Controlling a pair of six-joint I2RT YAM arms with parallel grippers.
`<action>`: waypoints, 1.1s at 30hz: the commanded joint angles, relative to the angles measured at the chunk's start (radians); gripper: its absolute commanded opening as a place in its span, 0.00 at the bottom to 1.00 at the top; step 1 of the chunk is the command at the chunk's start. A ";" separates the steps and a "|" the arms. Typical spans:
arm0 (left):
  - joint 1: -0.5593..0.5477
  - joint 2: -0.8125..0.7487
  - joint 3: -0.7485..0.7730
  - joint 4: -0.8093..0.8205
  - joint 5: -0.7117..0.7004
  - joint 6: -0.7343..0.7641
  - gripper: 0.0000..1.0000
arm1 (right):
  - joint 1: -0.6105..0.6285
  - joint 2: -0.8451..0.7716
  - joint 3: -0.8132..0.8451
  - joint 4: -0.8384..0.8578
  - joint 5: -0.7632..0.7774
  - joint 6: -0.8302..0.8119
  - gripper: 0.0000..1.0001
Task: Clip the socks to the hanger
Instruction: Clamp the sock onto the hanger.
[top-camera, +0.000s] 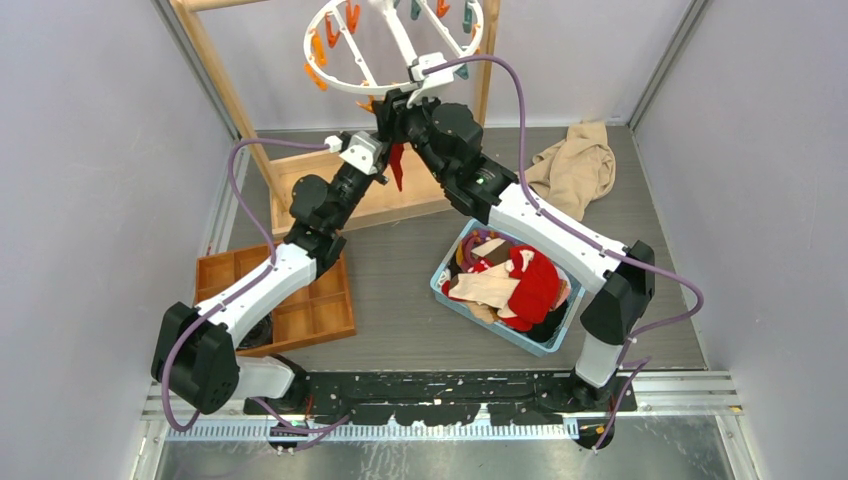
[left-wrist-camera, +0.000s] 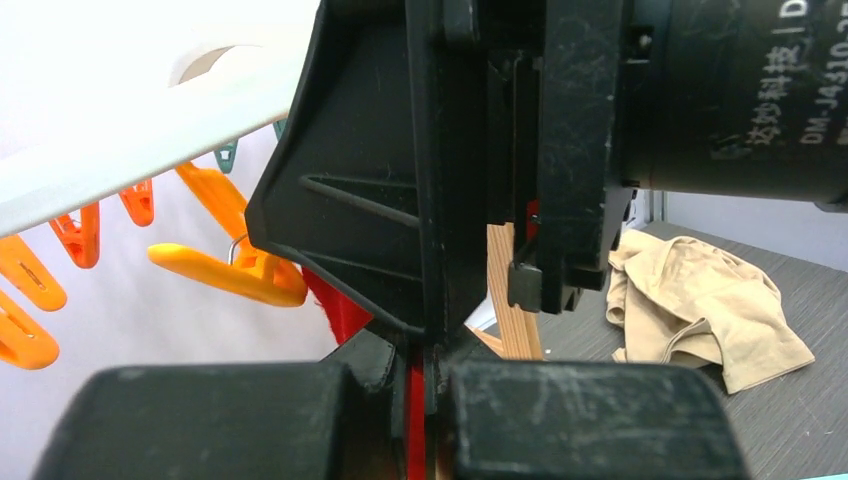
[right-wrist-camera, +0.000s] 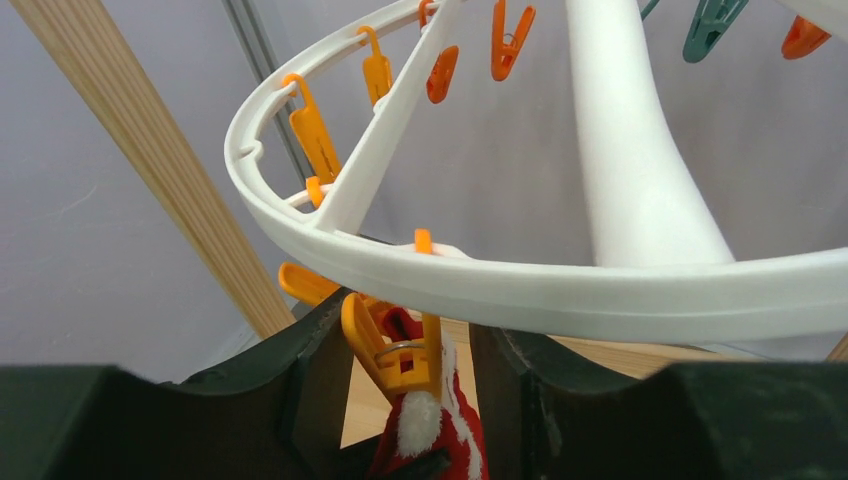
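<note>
The hanger (top-camera: 335, 82), a white ring (right-wrist-camera: 560, 290) with orange and teal clips, hangs at the back. A red sock with white trim (right-wrist-camera: 440, 430) dangles from an orange clip (right-wrist-camera: 395, 355) under the near rim, and the clip's tips pinch its top edge. My right gripper (right-wrist-camera: 415, 390) stands open around that clip, its left finger close to a clip handle and its right finger apart. Just below, my left gripper (top-camera: 390, 160) is shut on the upper part of the same red sock (left-wrist-camera: 335, 305). Much of the left wrist view is blocked by the right gripper's body.
A blue bin (top-camera: 500, 335) with several more socks sits at the centre right. A beige cloth (top-camera: 575, 165) lies at the back right. A wooden compartment tray (top-camera: 215, 265) is on the left. The tall wooden frame (top-camera: 225, 90) stands behind the arms.
</note>
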 joint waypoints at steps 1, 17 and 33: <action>0.006 -0.010 0.039 0.044 -0.013 -0.010 0.00 | -0.004 -0.079 -0.017 0.047 -0.020 -0.019 0.53; 0.006 -0.122 -0.020 -0.061 -0.047 -0.141 0.49 | -0.046 -0.301 -0.253 0.025 -0.123 0.017 1.00; 0.006 -0.477 -0.087 -0.735 0.013 -0.382 0.70 | -0.369 -0.548 -0.515 -0.296 -0.726 -0.090 1.00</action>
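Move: The orange clip is right at the right fingertips, barely a centimetre ahead and to their left, with the sock's cuff in its jaws. The hanger's rim passes about 3 cm above that hand and 2 cm ahead; the next orange clip is some 5 cm left and 1 cm ahead. From the left fingers, still shut on the sock just below, the clip lies about 2 cm ahead, 1 cm left and 4 cm up. Both grippers let go and clear out: the right, already easing off the clip, opens wide around its handles and draws away right and back from the hanger, roughly 13 cm and 7 cm, sinking near the end and turning some 15 degrees. A little later the left fingers open, release the sock and retreat about 9 cm back and 4 cm left, tipping down. ##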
